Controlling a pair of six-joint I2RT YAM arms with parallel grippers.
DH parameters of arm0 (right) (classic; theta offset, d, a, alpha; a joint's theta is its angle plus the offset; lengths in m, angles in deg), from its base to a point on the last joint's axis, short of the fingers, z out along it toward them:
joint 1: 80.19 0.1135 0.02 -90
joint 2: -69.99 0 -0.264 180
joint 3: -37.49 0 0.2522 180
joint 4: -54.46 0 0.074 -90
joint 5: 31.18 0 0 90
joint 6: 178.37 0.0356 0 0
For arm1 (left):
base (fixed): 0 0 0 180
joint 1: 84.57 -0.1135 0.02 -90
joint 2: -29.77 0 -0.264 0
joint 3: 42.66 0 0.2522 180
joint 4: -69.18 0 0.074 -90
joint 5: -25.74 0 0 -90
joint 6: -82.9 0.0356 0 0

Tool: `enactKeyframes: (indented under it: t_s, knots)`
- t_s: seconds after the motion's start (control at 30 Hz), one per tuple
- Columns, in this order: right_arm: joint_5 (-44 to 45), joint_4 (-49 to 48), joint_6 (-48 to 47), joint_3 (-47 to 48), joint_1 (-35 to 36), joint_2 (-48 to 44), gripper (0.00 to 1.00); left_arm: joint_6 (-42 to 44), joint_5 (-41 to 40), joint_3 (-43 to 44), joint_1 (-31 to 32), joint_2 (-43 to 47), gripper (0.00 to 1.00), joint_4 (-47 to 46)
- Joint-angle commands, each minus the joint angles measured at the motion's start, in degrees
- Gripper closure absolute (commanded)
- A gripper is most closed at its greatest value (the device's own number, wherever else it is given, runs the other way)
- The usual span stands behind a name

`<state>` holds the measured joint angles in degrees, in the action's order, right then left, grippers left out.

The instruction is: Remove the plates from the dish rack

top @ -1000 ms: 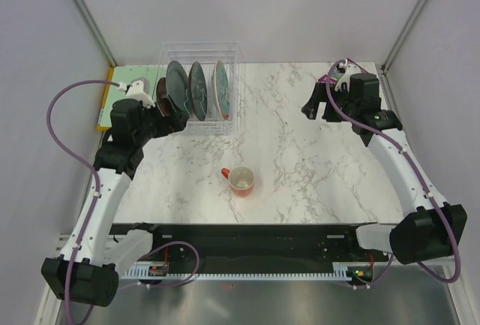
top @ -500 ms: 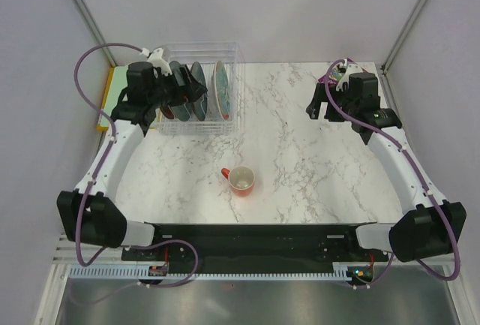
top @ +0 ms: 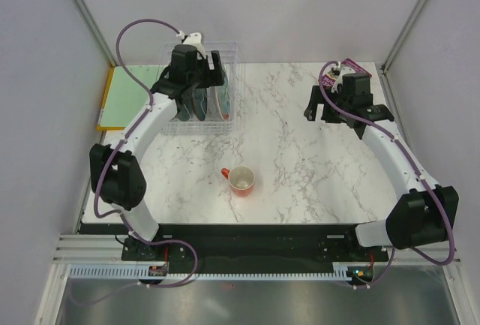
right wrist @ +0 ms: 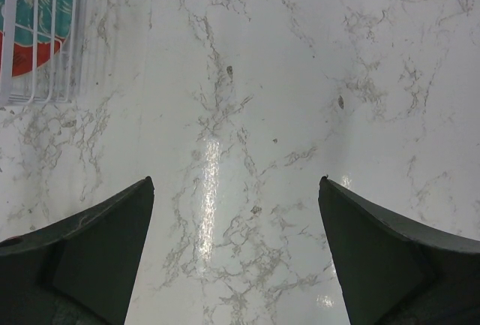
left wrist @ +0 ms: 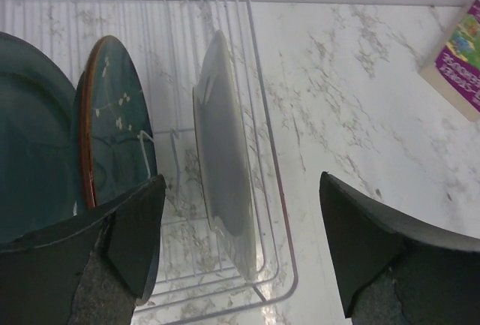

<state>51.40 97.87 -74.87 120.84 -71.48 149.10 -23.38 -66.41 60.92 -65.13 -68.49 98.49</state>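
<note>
The clear dish rack point(top: 227, 53) stands at the back left of the table and holds upright plates. In the left wrist view I see a dark teal plate point(left wrist: 34, 137), a teal plate with a brownish rim point(left wrist: 112, 133) and, edge-on, a pale grey-looking plate point(left wrist: 223, 160) in the rack point(left wrist: 279, 190). From above, that rightmost plate point(top: 222, 85) shows red and teal. My left gripper point(top: 202, 88) hovers above the rack, open; in its wrist view point(left wrist: 240, 246) the rightmost plate stands between the jaws, untouched. The small red plate is hidden. My right gripper point(top: 321, 109) is open and empty over bare marble point(right wrist: 236, 250).
An orange-red mug point(top: 241, 181) sits mid-table towards the front. A flat green board point(top: 127, 96) lies left of the rack. A purple book point(top: 354, 65) lies at the back right, also in the left wrist view point(left wrist: 459, 58). Grey walls close in the back and sides.
My left arm has swung from the left side of the rack up and rightwards, so the gripper is now over the rack's right-hand plates. The right gripper has shifted only slightly.
</note>
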Motion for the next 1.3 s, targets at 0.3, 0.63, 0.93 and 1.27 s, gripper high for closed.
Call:
enactKeyframes:
  t_s: [0.3, 0.63, 0.93, 1.27]
  knots:
    - [1.5, -0.2, -1.4, 1.8, -0.2, 2.4, 0.02, 8.4, -29.6, 11.4, 7.2, -12.7, 0.23, -3.3]
    - [1.4, -0.2, -1.4, 1.5, -0.2, 2.2, 0.02, 8.1, -35.0, 13.6, 7.4, -17.5, 0.50, -0.3]
    - [2.1, 0.0, -1.3, 1.3, -0.3, 1.8, 0.02, 7.4, -33.8, 13.9, 7.6, -18.9, 0.98, 0.8]
    - [2.2, 0.1, -1.0, 1.3, -0.2, 2.3, 0.02, 12.5, -41.9, 21.8, 9.2, -20.7, 0.98, 2.6]
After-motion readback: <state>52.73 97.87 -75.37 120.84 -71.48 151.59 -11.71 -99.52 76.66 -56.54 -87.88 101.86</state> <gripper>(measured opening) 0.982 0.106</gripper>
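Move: In the rack, the upright rightmost plate stands with its middle about 8 cm ahead of the open left hand, 1 cm to its right and 13 cm lower. The brown-rimmed plate is some 7 cm left of the rightmost plate, with the dark plate about 7 cm left again; the rack's right side is 4 cm to the right of the rightmost plate. From the right hand, the rightmost plate is about 19 cm ahead, 28 cm left and 8 cm down. Reaching forward and down about 5 cm each way, the left hand comes onto the upper near rim of the rightmost plate, rolling its left side up and turning counter-clockwise, some 30 degrees in all. The fingers narrow on the way in, then shut across the rim with one on each face, pinching it as the hand all but stops. ##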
